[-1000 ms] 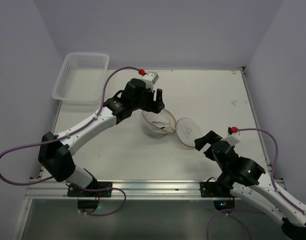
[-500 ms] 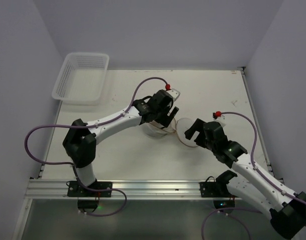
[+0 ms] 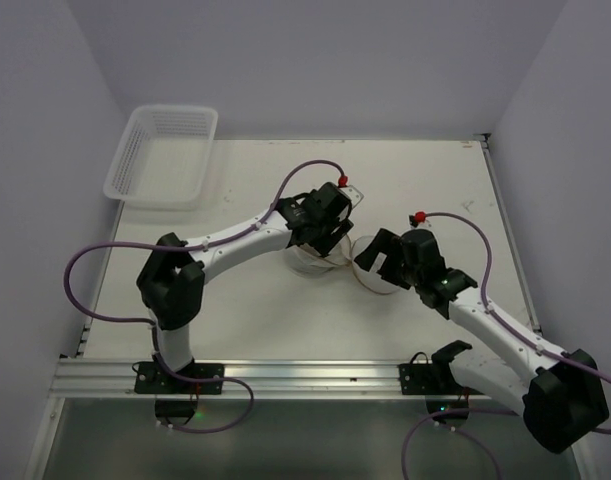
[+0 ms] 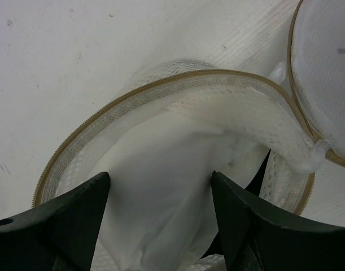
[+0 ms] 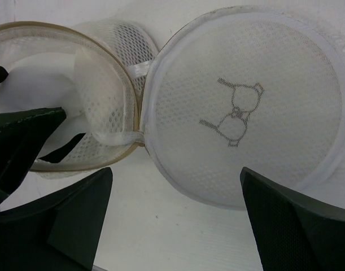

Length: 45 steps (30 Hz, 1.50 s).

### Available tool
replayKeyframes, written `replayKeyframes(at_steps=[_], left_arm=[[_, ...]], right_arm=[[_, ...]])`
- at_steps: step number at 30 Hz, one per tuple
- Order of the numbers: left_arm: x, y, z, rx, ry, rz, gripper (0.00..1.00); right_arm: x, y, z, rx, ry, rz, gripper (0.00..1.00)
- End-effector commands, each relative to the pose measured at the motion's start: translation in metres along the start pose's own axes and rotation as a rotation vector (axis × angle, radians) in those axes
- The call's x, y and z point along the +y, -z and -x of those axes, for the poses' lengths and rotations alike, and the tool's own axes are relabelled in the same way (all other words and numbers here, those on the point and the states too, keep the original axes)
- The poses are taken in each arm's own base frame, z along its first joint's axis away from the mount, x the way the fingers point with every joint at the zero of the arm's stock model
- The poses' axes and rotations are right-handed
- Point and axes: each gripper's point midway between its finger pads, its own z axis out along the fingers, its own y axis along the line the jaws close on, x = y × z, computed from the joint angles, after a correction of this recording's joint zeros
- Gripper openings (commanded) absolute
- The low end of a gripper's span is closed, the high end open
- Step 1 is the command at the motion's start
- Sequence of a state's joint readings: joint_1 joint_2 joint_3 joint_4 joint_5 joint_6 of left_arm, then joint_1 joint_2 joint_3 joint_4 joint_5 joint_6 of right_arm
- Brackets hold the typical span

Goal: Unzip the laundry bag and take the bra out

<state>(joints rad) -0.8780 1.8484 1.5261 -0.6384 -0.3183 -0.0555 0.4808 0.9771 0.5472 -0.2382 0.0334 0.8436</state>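
Note:
The laundry bag (image 3: 305,263) lies unzipped mid-table, its tan zipper rim (image 4: 178,84) standing wide. Its round lid (image 5: 240,107), marked with a black bra icon, is folded flat to the right. White smooth fabric, the bra (image 4: 155,147), fills the mesh body and also shows in the right wrist view (image 5: 31,84). My left gripper (image 4: 160,179) hangs in the bag's mouth, open, one finger on each side of that fabric. My right gripper (image 5: 177,172) is open above the lid's near edge, with only lid rim and table between its fingers (image 5: 65,220).
A white lattice basket (image 3: 165,155) sits at the far left corner. The two arms meet close together over the bag (image 3: 350,245). The table edge rail (image 3: 285,375) runs along the near side.
My left gripper has come straight down over the bag's open mouth. My right gripper has reached forward from the near right to the lid.

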Motion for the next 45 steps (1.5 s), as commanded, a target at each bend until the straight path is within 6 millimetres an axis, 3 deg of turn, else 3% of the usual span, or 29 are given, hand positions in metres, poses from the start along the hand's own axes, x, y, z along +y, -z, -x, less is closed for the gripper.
replayKeyframes(at_steps=[1,7,9,14,15,22,25,27,28,30,31,34,41,45], left_arm=[[-0.002,0.002,0.005,0.001,-0.051,-0.012,0.75],[-0.003,-0.005,-0.001,0.018,-0.062,-0.006,0.47],[-0.003,-0.006,-0.003,0.024,-0.064,-0.006,0.31],[-0.006,-0.009,-0.015,0.043,-0.070,-0.018,0.10],[-0.006,-0.009,-0.015,0.042,-0.069,-0.020,0.01],[-0.007,0.005,-0.005,-0.034,-0.039,-0.047,0.00],[-0.006,0.017,0.003,-0.083,-0.011,-0.062,0.00],[-0.005,0.028,0.009,-0.123,0.009,-0.074,0.00],[-0.005,0.031,0.013,-0.147,0.019,-0.083,0.00],[-0.003,0.043,0.018,-0.188,0.047,-0.095,0.00],[0.000,0.046,0.022,-0.212,0.067,-0.100,0.00],[0.005,0.062,0.032,-0.290,0.143,-0.161,0.00],[0.019,0.110,0.071,-0.525,0.335,-0.370,0.00],[0.038,0.157,0.107,-0.711,0.420,-0.486,0.00]], right_arm=[[0.020,-0.005,0.019,-0.044,0.022,0.071,0.96],[0.029,-0.019,0.024,-0.023,0.019,0.089,0.95],[0.031,-0.024,0.025,-0.012,0.017,0.089,0.94],[0.046,-0.035,0.031,0.006,0.013,0.118,0.92],[0.047,-0.037,0.030,0.010,0.016,0.122,0.92],[0.050,-0.061,0.021,0.081,0.013,0.120,0.89],[0.044,-0.069,0.011,0.121,0.010,0.104,0.81],[0.042,-0.072,0.007,0.127,0.002,0.102,0.68],[0.039,-0.073,0.006,0.125,-0.002,0.100,0.53],[0.036,-0.072,0.005,0.118,0.001,0.094,0.37],[0.034,-0.072,0.003,0.121,0.001,0.088,0.21],[0.030,-0.071,0.003,0.114,0.013,0.079,0.02],[0.033,-0.065,0.007,0.097,0.043,0.094,0.00],[0.035,-0.064,0.012,0.082,0.057,0.096,0.00]])
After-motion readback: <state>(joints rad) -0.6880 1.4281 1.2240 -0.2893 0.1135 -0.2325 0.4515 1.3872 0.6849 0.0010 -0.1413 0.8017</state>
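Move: The left hand, open, hovers inside the bag's mouth with the bra's white cloth right under it, its middle some 3 cm down and 1 cm ahead and left. The lid hinge lies about 6 cm to this hand's right, 3 cm back and 5 cm lower. From the open right hand that hinge is roughly 5 cm ahead, 5 cm left and 3 cm down; the lid's middle is 5 cm ahead, 1 cm right and 6 cm below. The left fingers shut on the bra's cloth, dip another centimetre or two while easing back, then haul it up about 13 cm out of the bag's mouth, the hand's left side rolling down some 35 degrees. Meanwhile the right hand reaches forward and left, then down onto the bag's rim beside the lid hinge, closes there and stays. ##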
